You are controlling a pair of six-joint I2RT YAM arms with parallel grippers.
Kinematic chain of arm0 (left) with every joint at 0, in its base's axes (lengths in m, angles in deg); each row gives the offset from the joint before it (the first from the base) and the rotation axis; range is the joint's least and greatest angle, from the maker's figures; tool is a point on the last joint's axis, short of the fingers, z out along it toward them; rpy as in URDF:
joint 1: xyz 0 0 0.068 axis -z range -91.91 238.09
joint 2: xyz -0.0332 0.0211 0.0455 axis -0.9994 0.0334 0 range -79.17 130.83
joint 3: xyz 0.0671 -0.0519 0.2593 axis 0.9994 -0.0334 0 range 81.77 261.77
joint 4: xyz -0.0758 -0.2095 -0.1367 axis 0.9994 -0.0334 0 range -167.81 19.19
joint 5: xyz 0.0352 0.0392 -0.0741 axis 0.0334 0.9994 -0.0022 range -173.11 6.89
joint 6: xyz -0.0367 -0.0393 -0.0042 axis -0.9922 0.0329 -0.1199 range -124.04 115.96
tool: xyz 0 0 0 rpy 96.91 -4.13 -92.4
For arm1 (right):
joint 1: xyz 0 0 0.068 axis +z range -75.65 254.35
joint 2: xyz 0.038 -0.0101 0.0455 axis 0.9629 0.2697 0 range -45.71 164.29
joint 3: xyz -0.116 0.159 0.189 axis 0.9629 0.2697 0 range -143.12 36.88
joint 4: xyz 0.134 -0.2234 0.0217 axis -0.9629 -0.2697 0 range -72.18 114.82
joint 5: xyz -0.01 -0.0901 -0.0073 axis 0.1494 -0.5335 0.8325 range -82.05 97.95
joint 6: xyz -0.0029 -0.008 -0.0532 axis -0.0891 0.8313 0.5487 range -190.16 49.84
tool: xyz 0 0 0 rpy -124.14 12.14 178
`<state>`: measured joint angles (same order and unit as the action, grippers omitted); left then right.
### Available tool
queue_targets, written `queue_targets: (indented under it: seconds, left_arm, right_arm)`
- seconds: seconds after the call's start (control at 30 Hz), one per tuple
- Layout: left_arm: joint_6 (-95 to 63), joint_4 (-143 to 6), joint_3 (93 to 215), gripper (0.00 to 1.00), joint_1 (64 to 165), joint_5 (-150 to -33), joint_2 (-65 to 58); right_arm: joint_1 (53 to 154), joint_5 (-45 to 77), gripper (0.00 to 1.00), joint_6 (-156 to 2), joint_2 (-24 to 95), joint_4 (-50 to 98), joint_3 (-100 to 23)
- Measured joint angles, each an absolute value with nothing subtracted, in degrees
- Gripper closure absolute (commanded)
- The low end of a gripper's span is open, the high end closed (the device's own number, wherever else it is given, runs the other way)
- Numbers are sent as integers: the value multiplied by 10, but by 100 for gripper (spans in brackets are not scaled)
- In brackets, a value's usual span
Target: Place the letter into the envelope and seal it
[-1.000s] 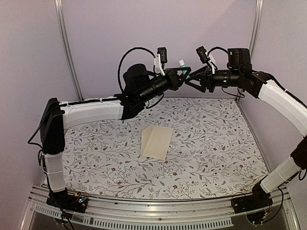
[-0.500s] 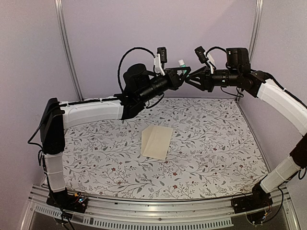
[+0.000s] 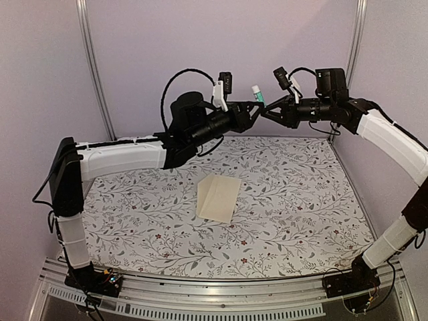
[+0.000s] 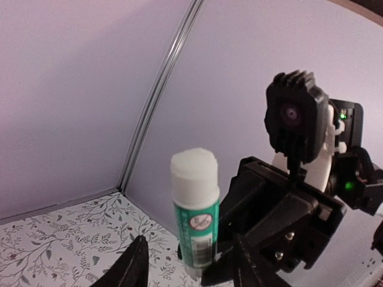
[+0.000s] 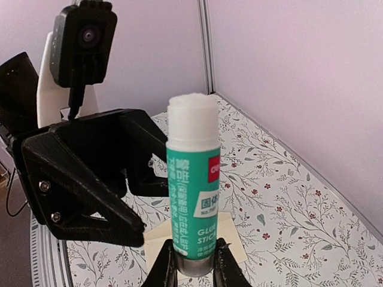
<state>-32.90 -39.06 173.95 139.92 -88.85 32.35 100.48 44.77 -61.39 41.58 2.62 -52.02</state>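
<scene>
A green glue stick (image 3: 257,94) with a white cap on top is held upright in the air at the back of the table, between the two grippers. My right gripper (image 5: 194,267) is shut on the glue stick (image 5: 192,197) at its base. My left gripper (image 4: 188,267) is open, its fingers standing apart on either side of the glue stick (image 4: 194,215). The cream envelope (image 3: 219,198) lies flat in the middle of the table, far below both grippers. The letter is not in view.
The flower-patterned tablecloth (image 3: 301,200) covers the table. Purple walls with metal corner posts (image 3: 92,67) stand close behind the grippers. Each wrist view is partly filled by the other arm's black gripper body (image 5: 78,179) and camera.
My left gripper's jaws have opened off the glue stick. My right gripper's jaws have closed on its base. The envelope has not moved.
</scene>
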Motion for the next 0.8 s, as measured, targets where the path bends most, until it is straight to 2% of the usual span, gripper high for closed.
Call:
queue_targets:
  seconds: [0.2,0.4,0.53,0.8]
  left_arm:
    - [-238,-535,1669,47,1393,-874,225]
    - [-29,-711,1671,52,1397,-876,151]
    - [109,-797,1671,52,1409,-832,139]
    - [325,-833,1635,48,1441,-751,135]
  right_arm:
    - [970,463,93,-560,433,-46,-526]
    - [969,496,95,-474,476,-182,-542]
    - [972,518,95,-432,530,-269,-574]
    - [1006,539,95,-388,594,-384,-609]
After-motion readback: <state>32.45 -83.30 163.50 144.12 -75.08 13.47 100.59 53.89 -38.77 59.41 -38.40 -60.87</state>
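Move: The envelope lies flat on the table, about 37 cm below both hands. From the left hand point it is some 12 cm to the left and 3 cm back, and from the right one likewise about 12 cm left and 3 cm back. The glue stick stands in the right fingers, its middle about 4 cm above that hand and about 3 cm above the left one, whose opened fingertips are beside it. Keep the right fingers shut on the base of the glue stick and sink that hand about 15 cm towards the envelope, easing back late on while its fingers dip further downward. Draw the open left gripper off the stick, down, left and back, rolling it some 65 degrees clockwise as seen from behind the hand and tipping its fingers below level. ##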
